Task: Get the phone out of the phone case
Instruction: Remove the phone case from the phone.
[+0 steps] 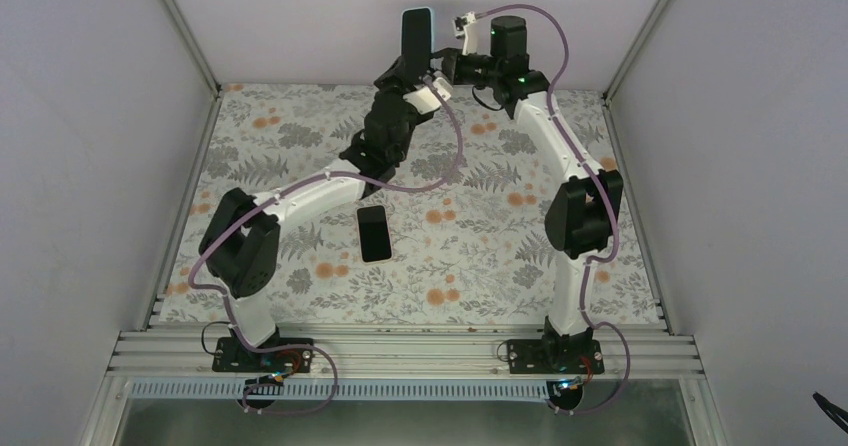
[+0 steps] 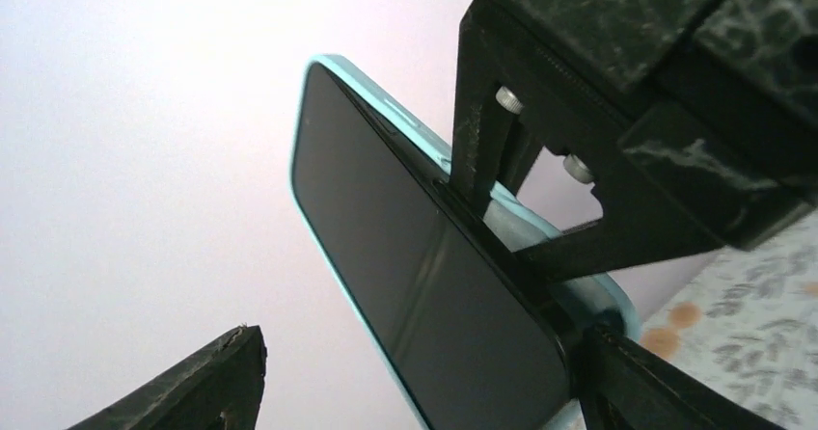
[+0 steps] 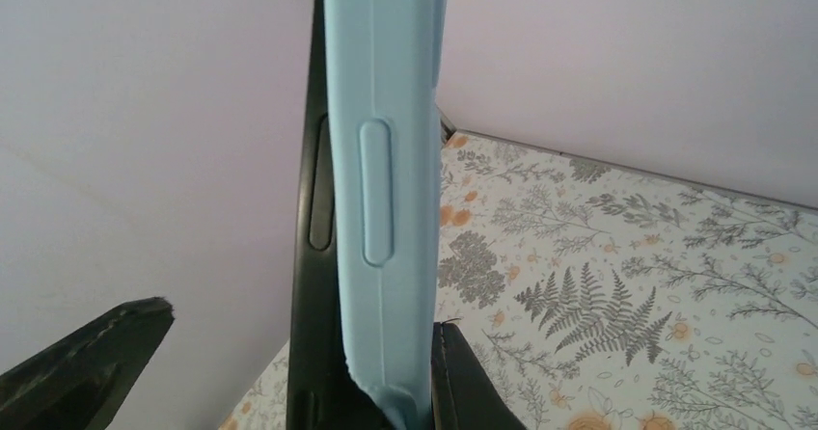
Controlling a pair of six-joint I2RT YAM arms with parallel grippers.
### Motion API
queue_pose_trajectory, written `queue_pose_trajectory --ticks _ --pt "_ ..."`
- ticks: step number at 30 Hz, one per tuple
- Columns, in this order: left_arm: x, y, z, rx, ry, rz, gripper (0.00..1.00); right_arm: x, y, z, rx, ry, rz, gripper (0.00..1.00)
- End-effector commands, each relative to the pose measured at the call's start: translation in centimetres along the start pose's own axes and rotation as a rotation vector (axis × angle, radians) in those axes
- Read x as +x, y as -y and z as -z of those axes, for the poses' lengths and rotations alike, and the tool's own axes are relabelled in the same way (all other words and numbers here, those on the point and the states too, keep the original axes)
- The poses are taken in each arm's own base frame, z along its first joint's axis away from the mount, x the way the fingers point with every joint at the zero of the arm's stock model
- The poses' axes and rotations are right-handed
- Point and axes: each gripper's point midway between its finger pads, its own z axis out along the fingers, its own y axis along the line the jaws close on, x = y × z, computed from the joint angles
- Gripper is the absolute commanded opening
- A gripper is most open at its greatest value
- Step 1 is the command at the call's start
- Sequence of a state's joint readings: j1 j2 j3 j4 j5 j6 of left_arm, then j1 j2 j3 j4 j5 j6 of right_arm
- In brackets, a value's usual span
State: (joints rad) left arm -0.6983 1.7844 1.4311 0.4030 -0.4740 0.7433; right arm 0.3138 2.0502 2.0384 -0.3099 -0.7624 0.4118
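Note:
Both arms hold a dark phone (image 1: 415, 34) upright, high at the back. It sits in a light blue case (image 3: 386, 83). In the right wrist view the case's lower edge has come off the black phone (image 3: 311, 285). My right gripper (image 3: 309, 314) pinches the case's edge. One finger (image 3: 473, 382) lies on the case's back and the other (image 3: 87, 362) is shut against it, with the case's edge pinched between them. My left gripper (image 2: 424, 338) is under the phone (image 2: 405, 256). One finger (image 2: 666, 391) touches its lower end and the other (image 2: 203, 377) stands apart. The right gripper's fingers (image 2: 482, 141) pinch the case's edge.
A second dark phone (image 1: 374, 233) lies flat on the fern-patterned table (image 1: 480, 256), in front of the left arm's forearm (image 1: 310, 191). Grey walls close in the left, right and back sides. The right arm (image 1: 585, 206) stands on the right.

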Motion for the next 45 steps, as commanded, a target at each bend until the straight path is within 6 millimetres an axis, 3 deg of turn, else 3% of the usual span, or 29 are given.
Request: queue_pose_trajectory --ticks 1,9,16,22,29,33,35,39,42,45 --pt "-0.3 -7.0 0.8 -0.399 0.008 -0.001 0.76 0.6 -4.8 1.5 -0.169 -0.049 0.011 0.03" --pt "0.3 -7.6 1.2 -0.593 0.047 -0.072 0.58 2.2 -7.4 3.3 -0.257 -0.111 0.025 0.03" --pt "1.0 -6.7 1.0 -0.618 0.044 -0.091 0.32 3.1 -8.8 4.4 -0.306 -0.138 0.034 0.03" --pt "-0.4 -6.4 1.8 -0.617 0.084 -0.100 0.15 4.0 -8.2 4.6 -0.285 -0.140 0.014 0.03" --pt "-2.7 -5.7 3.7 -0.604 0.144 -0.110 0.02 3.4 -4.6 4.3 -0.112 -0.095 -0.004 0.03" --pt "-3.9 -5.6 4.8 -0.576 0.163 -0.099 0.02 2.6 -0.5 4.3 0.142 -0.080 0.066 0.03" --pt "-4.3 -5.4 5.4 -0.532 0.164 -0.100 0.02 2.0 2.3 5.1 0.307 -0.083 0.112 0.03" --pt "-4.2 -4.4 5.2 -0.366 0.098 -0.170 0.02 2.1 8.4 8.8 0.641 -0.103 0.202 0.03" --pt "-2.5 -4.2 5.9 -0.338 0.039 -0.281 0.02 2.6 10.9 11.6 0.740 -0.120 0.220 0.03" --pt "-0.7 -3.6 7.9 -0.275 0.026 -0.381 0.02 4.3 12.7 12.8 0.755 -0.202 0.202 0.03"
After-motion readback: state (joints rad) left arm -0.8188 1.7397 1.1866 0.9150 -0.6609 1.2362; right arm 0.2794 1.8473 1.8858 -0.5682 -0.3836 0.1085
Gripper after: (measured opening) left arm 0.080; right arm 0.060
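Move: The phone stands nearly upright, its screen turned back towards me and its right edge already out of the case. Its middle is about 1 cm ahead of my left hand, level sideways and 6 cm above, so the lower end lies at my open fingers. The case behind it is about 2 cm ahead of that hand and 6 cm above. From my right hand, already holding the case by its side, the phone is about 5 cm left, 1 cm back and 3 cm above, and the case is 4 cm left, 1 cm ahead and 3 cm above. I close my left fingers over the phone's lower end while tipping them up some 25 degrees, then keep the pinch and draw that hand back. My right hand, still gripping the case, eases back about 4 cm and slightly up, sinks again, then sweeps about 6 cm right, forward and down away from the phone, fingers tipping down. ##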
